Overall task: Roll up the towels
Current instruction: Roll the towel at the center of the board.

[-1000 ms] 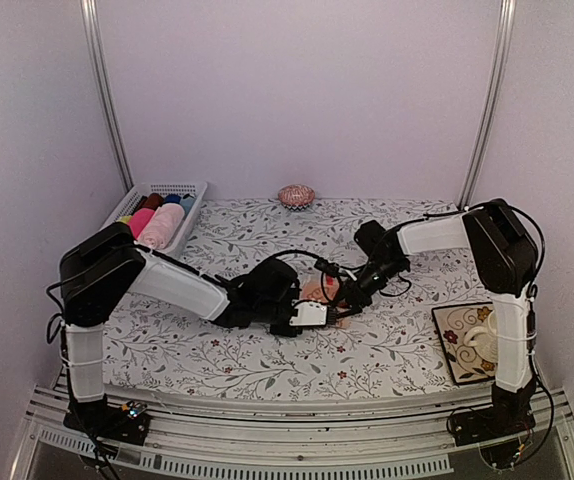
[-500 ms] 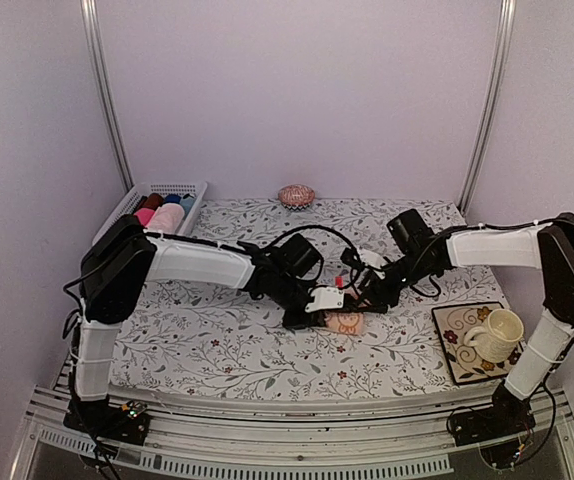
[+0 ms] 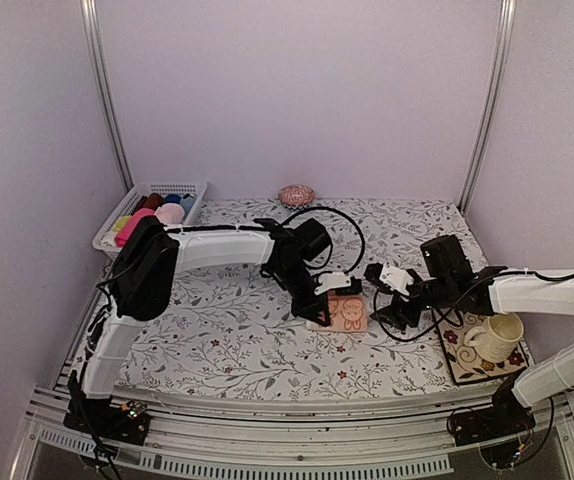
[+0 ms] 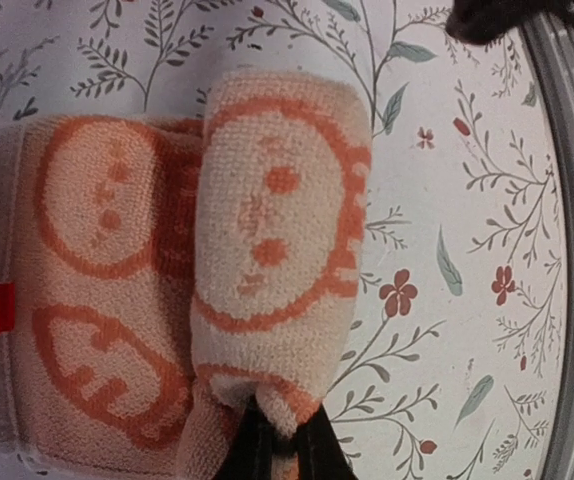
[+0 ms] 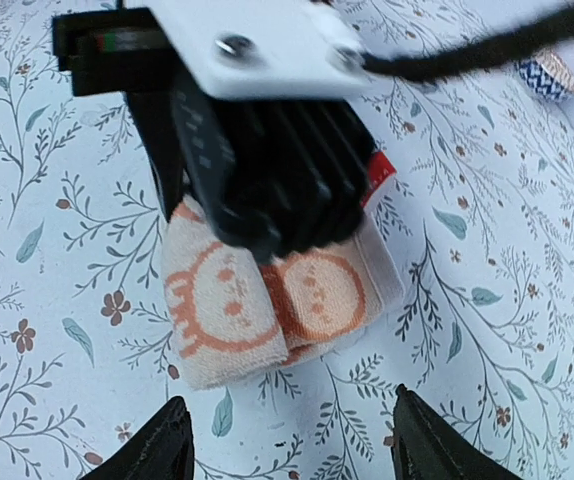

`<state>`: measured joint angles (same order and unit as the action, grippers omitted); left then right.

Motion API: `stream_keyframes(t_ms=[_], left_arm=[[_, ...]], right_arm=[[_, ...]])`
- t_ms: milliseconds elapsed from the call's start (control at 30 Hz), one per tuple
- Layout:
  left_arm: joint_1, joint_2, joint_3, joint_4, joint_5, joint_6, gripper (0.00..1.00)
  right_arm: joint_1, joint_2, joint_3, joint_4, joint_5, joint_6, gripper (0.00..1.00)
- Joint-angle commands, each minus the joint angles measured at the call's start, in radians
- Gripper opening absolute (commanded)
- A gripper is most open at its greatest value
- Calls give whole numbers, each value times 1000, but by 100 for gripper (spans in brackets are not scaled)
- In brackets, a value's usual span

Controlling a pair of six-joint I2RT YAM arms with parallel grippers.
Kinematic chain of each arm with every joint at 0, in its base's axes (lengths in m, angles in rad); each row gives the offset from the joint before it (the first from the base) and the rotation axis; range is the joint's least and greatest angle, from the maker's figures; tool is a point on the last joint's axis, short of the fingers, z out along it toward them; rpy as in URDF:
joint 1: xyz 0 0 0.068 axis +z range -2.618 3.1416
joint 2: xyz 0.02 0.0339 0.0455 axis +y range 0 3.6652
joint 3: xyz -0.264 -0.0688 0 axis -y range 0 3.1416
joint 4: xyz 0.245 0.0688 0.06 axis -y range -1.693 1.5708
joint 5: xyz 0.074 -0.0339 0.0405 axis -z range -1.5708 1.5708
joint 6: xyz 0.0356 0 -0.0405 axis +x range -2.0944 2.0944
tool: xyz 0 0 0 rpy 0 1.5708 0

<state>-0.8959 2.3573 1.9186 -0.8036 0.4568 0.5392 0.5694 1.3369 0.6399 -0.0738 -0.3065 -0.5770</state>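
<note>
The peach-orange towel [image 3: 349,313] with cream round figures lies partly rolled on the flowered table. In the left wrist view its rolled part [image 4: 277,220] lies against the flat part, and my left gripper [image 4: 282,455] is shut on the roll's near end. My left gripper [image 3: 323,312] sits at the towel's left side. My right gripper [image 3: 379,305] is just right of the towel, open and apart from it. In the right wrist view the towel [image 5: 267,300] lies beyond my right gripper [image 5: 292,440]. A light pink towel [image 3: 170,213] lies rolled in the basket.
A white basket [image 3: 192,188] of coloured rolled cloths stands at the back left. A patterned tray [image 3: 457,355] with a cream cup [image 3: 494,337] sits at the front right, close to my right arm. A small round pinkish object [image 3: 296,194] rests by the back wall.
The right arm has swung to the right, and the towel stayed about where it was with the left gripper. The right gripper opened and drew back off the towel. The cup came into full view.
</note>
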Motion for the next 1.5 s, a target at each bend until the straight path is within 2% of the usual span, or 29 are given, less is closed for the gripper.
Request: stream_keyframes(t_ms=[0,233,567,800,900,1033,1100,1133,1200,1267,1333,1400,1467], left_arm=[[22,69,70,-165,94,-76,0],[45,126,143,-215,153,-117,0],[61,143,154,-223,188,-120,1],[65,152,154,-224,197,-117,1],[72,152,155,-223,197,-119,1],[80,146,153,-221,178,-125,4],[87,136,147,-214,162,-133,9],[91,129,144,-213,152,-135,15],[101,94,125,-202,127,-136,31],[110,39,71,-161,93,-131,51],[120,-32,5,-104,64,-130,64],[135,-99,-56,-50,45,-134,71],[143,-165,-119,1,15,-134,74]], right_arm=[[68,-9,-10,50,16,-80,68],[190,55,13,65,68,-200,68],[242,263,98,118,219,-295,68],[247,330,129,135,238,-337,66],[247,366,147,111,243,-335,57],[248,404,196,50,206,-295,29],[248,412,209,20,183,-274,21],[248,414,213,6,169,-268,15],[247,412,219,-19,139,-243,12],[246,411,233,-56,99,-227,10],[240,416,253,-99,54,-205,10],[230,429,278,-146,13,-190,10],[215,445,302,-181,-24,-176,10]])
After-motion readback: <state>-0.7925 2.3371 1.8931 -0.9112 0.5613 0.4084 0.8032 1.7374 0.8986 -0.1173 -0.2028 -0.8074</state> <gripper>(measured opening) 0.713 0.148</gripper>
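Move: The rolled edge of the towel lies with its right end some 7 cm left of the open right hand, about level fore and aft and 6 cm lower. From the left hand, which already pinches the roll near its left end, that right end is about 9 cm to the right, at the same height. The towel's flat rest lies some 5 cm ahead of the roll. The mug stands around 22 cm right of the right hand, about 3 cm back. The roll changes hands: the right hand swings about 5 cm left and 4 cm back, then goes forward while sinking some 6 cm, and closes on the roll's right end. Meanwhile the left hand keeps its pinch, tipping its top forward; only once the right has shut does it open wide and draw about 4 cm left off the roll's end. ##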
